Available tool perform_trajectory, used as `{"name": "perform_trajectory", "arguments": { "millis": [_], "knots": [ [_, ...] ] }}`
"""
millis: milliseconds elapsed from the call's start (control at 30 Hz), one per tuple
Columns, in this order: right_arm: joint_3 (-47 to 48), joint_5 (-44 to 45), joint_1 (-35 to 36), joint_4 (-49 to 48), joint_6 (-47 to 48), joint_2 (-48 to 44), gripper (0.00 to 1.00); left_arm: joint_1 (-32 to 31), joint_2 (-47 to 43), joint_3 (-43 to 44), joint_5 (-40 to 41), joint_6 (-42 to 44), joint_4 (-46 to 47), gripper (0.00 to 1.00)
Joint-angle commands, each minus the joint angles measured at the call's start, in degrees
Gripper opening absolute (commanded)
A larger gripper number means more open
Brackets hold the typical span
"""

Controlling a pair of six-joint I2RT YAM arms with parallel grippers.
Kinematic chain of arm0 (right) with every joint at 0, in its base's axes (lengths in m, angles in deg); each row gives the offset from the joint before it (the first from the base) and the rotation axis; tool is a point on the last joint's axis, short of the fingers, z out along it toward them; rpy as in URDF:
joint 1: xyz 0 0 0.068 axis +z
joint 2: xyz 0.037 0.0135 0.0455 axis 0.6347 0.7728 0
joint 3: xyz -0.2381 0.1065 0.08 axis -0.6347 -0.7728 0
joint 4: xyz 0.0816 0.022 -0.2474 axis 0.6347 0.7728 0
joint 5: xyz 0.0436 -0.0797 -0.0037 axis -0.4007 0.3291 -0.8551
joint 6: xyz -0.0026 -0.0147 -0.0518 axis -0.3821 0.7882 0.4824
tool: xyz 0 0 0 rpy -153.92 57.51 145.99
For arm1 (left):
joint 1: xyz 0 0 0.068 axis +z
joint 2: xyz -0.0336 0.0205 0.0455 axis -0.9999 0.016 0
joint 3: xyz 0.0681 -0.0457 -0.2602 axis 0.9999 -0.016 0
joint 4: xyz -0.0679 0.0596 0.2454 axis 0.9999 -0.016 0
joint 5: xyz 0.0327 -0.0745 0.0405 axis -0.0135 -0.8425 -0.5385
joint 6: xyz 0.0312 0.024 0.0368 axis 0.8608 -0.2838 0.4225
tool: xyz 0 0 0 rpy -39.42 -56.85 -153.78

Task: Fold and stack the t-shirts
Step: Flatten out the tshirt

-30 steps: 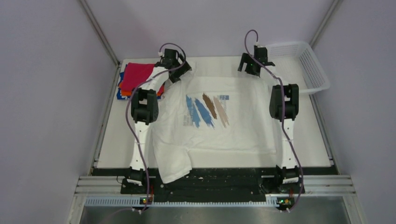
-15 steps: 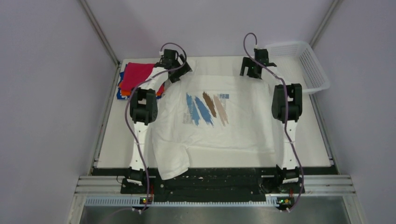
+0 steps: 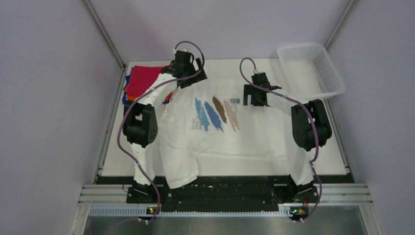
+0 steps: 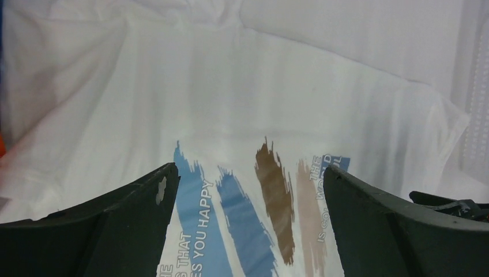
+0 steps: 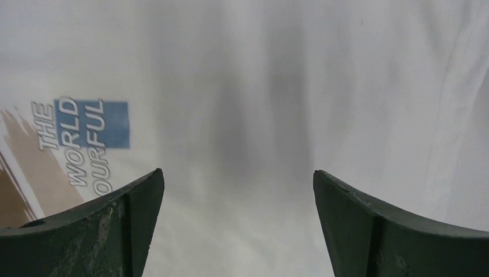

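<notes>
A white t-shirt [image 3: 254, 137] with blue and brown brush-stroke stripes [image 3: 215, 115] lies spread face up across the table. At the far left stands a stack of folded t-shirts [image 3: 143, 78], magenta-red on top, with orange and blue edges showing under it. My left gripper [image 3: 192, 79] is open above the shirt's upper left shoulder; in its wrist view [image 4: 249, 169] the stripes [image 4: 277, 190] show between the fingers. My right gripper [image 3: 254, 101] is open over the chest just right of the print; its wrist view [image 5: 237, 172] shows mostly white cloth [image 5: 248, 86] and nothing held.
A white plastic mesh basket [image 3: 334, 78] sits at the far right corner, part of it beyond the table's edge. One sleeve of the white shirt [image 3: 181, 177] hangs over the near edge by the left arm's base. Grey walls close in both sides.
My right gripper has moved from the shirt's far edge by the basket nearer, over the chest. The left gripper has shifted a little to the right. Both stayed open.
</notes>
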Motion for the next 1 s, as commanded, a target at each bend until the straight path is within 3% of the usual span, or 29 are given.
{"name": "perform_trajectory", "arguments": {
  "millis": [0, 200, 400, 767, 967],
  "knots": [
    [-7.0, 0.4, 0.0, -0.7, -4.9, -3.8, 0.99, -0.9, -5.6, -10.4, 1.6, 1.3, 1.8, 0.99],
    [-4.6, 2.4, -0.8, 0.3, -3.8, 0.8, 0.99, -1.2, -4.6, -14.3, 0.8, 1.3, 4.3, 0.99],
    [-0.2, 3.6, -3.3, 3.3, -2.5, 6.2, 0.99, -1.1, 4.3, -5.9, 4.0, 1.5, 1.4, 0.99],
    [2.2, 1.5, -6.0, 2.6, 1.0, 7.7, 0.99, -0.5, 17.0, 9.1, 3.2, 0.2, -4.2, 0.99],
    [3.3, 0.6, -6.0, 2.8, 1.3, 3.7, 0.99, 0.0, 14.9, 10.4, 2.4, 1.8, -5.5, 0.99]
  ]
}}
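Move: The t-shirt's middle lies about 14 cm back and 14 cm to the right of the left hand, 11 cm below it; the striped print is 12 cm back and 10 cm right. The folded stack sits some 25 cm to that hand's left and 4 cm ahead. From the right hand the shirt's middle is 9 cm back, 17 cm left and 3 cm down; the small blue label is 10 cm left and 1 cm ahead, the basket 28 cm right and 17 cm ahead. Down and back first, both hands with fingers wide open: the left sinks about 11 cm in all onto the shirt just beyond the blue stripes, backing 6 cm, then sweeping 8 cm forward. The right dips 3 cm onto the cloth right of the label, then pushes it some 5 cm forward and 3 to 4 cm right. Both end with fingertips pressing on the cloth. ##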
